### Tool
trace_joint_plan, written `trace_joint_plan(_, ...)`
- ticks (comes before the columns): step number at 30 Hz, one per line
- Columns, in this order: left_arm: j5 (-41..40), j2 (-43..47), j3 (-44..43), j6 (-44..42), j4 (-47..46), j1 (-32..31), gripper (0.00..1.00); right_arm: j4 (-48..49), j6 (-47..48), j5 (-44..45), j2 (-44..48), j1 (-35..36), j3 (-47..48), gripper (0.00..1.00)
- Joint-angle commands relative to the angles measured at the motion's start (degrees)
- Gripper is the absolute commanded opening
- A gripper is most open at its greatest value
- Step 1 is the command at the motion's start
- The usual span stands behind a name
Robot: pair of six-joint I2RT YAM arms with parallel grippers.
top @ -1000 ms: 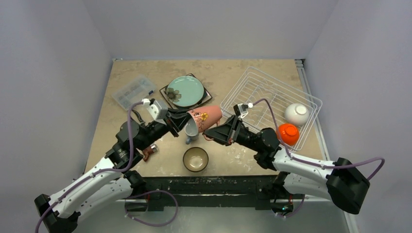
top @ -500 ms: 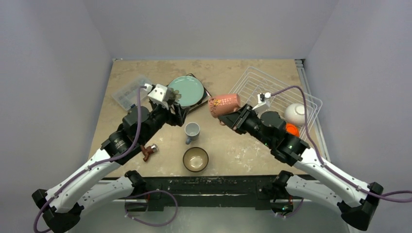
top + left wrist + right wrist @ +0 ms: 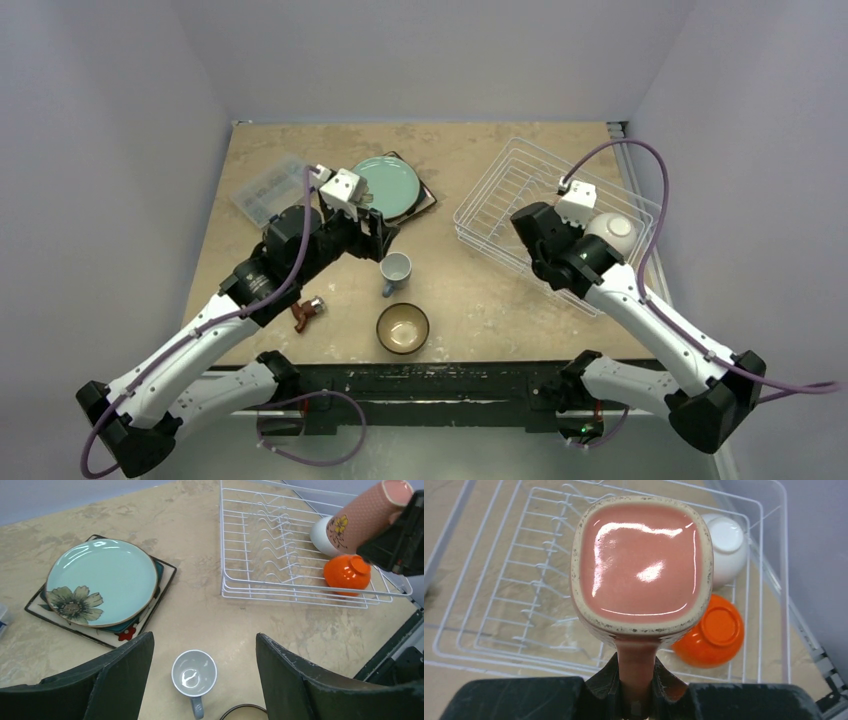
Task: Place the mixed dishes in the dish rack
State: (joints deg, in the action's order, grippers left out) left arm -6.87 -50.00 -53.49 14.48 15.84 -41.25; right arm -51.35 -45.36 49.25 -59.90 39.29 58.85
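My right gripper (image 3: 636, 669) is shut on the handle of the pink mug (image 3: 644, 560), which hangs mouth-down over the dish rack (image 3: 499, 600). In the rack's right end sit an upturned orange bowl (image 3: 714, 630) and a white bowl (image 3: 726, 545). My left gripper (image 3: 204, 642) stands open and empty above the pale blue mug (image 3: 194, 674), which is upright on the table. The teal plate (image 3: 100, 582) rests on the square flower-patterned plate (image 3: 127, 630) at the back left. A dark brown bowl (image 3: 403, 328) sits near the front edge. From above, the right arm hides the pink mug.
A clear compartment box (image 3: 265, 190) lies at the back left. Brown-handled pliers (image 3: 305, 313) lie by the left arm. The rack's upright tines (image 3: 272, 540) fill its left half. The table's right edge (image 3: 660, 270) runs just beyond the rack.
The left gripper opened, let go of the pink mug and drew back toward the plates. The right gripper carried the mug from the table's middle to above the rack.
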Motion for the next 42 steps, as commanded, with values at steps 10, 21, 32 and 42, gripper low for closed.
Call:
trace_joint_plan(10,10.48,-2.33,-4.6,0.7,0.16,0.85,0.73,32.3,21.44,-3.07,-10.16,-20.14,-4.55,0.0)
trace_joint_plan(21,13.59,-1.78,-5.04,1.77,0.25,2.2,0.74,43.0,21.76,-12.65,-17.73,-28.58,-4.42,0.0)
trace_joint_plan(32,16.36,-2.04,-5.04,3.83,-0.39,4.24,0.73,46.35,23.08,-17.81,-21.91,-32.85,-4.64,0.0)
trace_joint_plan(42,16.81,-2.9,-5.04,4.17,-0.34,4.64,0.73,48.47,23.84,-18.9,-25.48,-35.02,-5.85,0.0)
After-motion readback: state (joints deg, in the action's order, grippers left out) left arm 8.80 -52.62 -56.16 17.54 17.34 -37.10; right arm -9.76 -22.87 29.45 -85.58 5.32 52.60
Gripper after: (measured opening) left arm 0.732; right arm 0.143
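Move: Right hand, holding the pink mug upside down by its handle: its free spot in the dish rack is about 18 cm ahead, 13 cm to the right and 14 cm below. From this hand the white bowl sits about 12 cm ahead and 22 cm right, the orange bowl 2 cm ahead and 15 cm right, the plate prongs 17 cm ahead and 5 cm right, all some 16 cm below. From the left hand that spot is roughly 18 cm ahead, 49 cm right. Carry the pink mug with the right gripper about 13 cm forward and 10 cm right, then sink it increasingly, some 11 cm in all, into the space between plate prongs and white bowl. Keep the pinch on the handle and the mug's base up, turning the wrist only slightly clockwise. Let the open left gripper ease a couple of centimetres right, turning about 10 degrees clockwise. ##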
